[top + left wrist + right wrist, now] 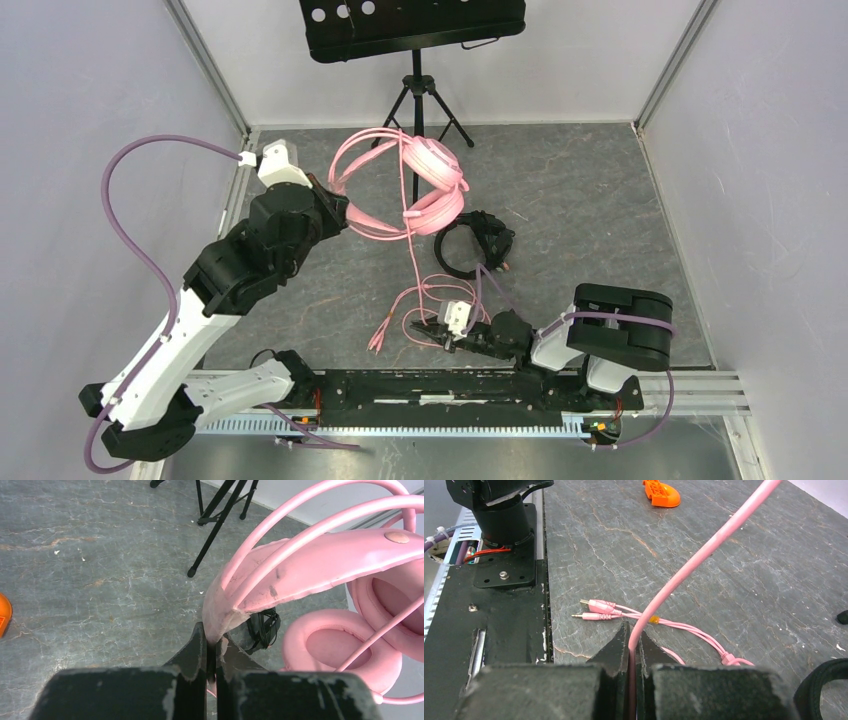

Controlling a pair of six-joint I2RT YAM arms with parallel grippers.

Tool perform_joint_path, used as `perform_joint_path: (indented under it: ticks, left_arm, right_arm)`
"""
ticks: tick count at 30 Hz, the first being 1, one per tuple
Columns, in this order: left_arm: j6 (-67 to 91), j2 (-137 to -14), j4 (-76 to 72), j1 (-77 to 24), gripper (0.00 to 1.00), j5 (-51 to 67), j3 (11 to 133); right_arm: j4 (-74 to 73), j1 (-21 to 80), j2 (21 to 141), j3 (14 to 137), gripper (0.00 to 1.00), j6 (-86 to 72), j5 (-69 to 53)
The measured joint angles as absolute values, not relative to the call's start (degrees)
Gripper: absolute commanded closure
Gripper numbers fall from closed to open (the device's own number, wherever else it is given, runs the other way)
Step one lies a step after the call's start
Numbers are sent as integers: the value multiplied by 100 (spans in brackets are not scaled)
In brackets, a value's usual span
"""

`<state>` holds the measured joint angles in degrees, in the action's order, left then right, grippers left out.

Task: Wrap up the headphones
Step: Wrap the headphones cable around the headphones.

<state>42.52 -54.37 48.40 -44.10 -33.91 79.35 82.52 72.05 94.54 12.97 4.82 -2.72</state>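
The pink headphones (432, 178) are held up off the table at the back centre, their headband (320, 565) pinched at its middle by my left gripper (212, 640), which is shut on it. The pink cable (410, 240) hangs down from the cups to the front, where my right gripper (633, 639) is shut on it just above the table. The cable's two plugs (596, 609) lie on the table in front of those fingers. The smaller black headphones (475, 243) lie flat on the table behind my right gripper.
A black tripod music stand (415, 40) stands at the back, its legs (215, 520) close behind the pink headphones. A small orange object (662, 493) lies on the left side of the table. White walls enclose the table on both sides.
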Motion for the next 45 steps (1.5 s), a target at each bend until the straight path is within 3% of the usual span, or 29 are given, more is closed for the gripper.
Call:
perform_joint_path:
  ticks: [31,45]
  left_arm:
    - [4541,-5321,3887,-4394,98,-2084,7459]
    - [4213,-5341,4095,-3922,98,-3035,7391]
  right_arm:
    - [7341,7695,9428,2152,100,683,-110]
    - [6442,9170,7817,2086,100,1439,878]
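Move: My left hand holds the pink headphones by the headband; their middle is about 5 cm ahead and 10 cm right, at hand height. From my right hand, gripping their cable, they are roughly 18 cm ahead, 4 left and 26 above. The plugs lie 10 cm left and 3 back of it, the cable coil 3 ahead and 5 right, both some 11 cm lower. The black headphones are 17 cm ahead and 10 right, 9 below. Keeping the cable pinched, my right hand first eases about 4 cm left, then draws it roughly 9 cm back towards my bases and 8 cm up. My left hand, still clamping the headband, swings the headphones some 5 cm right with a slight clockwise turn, then swings back left, ending about 2 cm farther forward. ##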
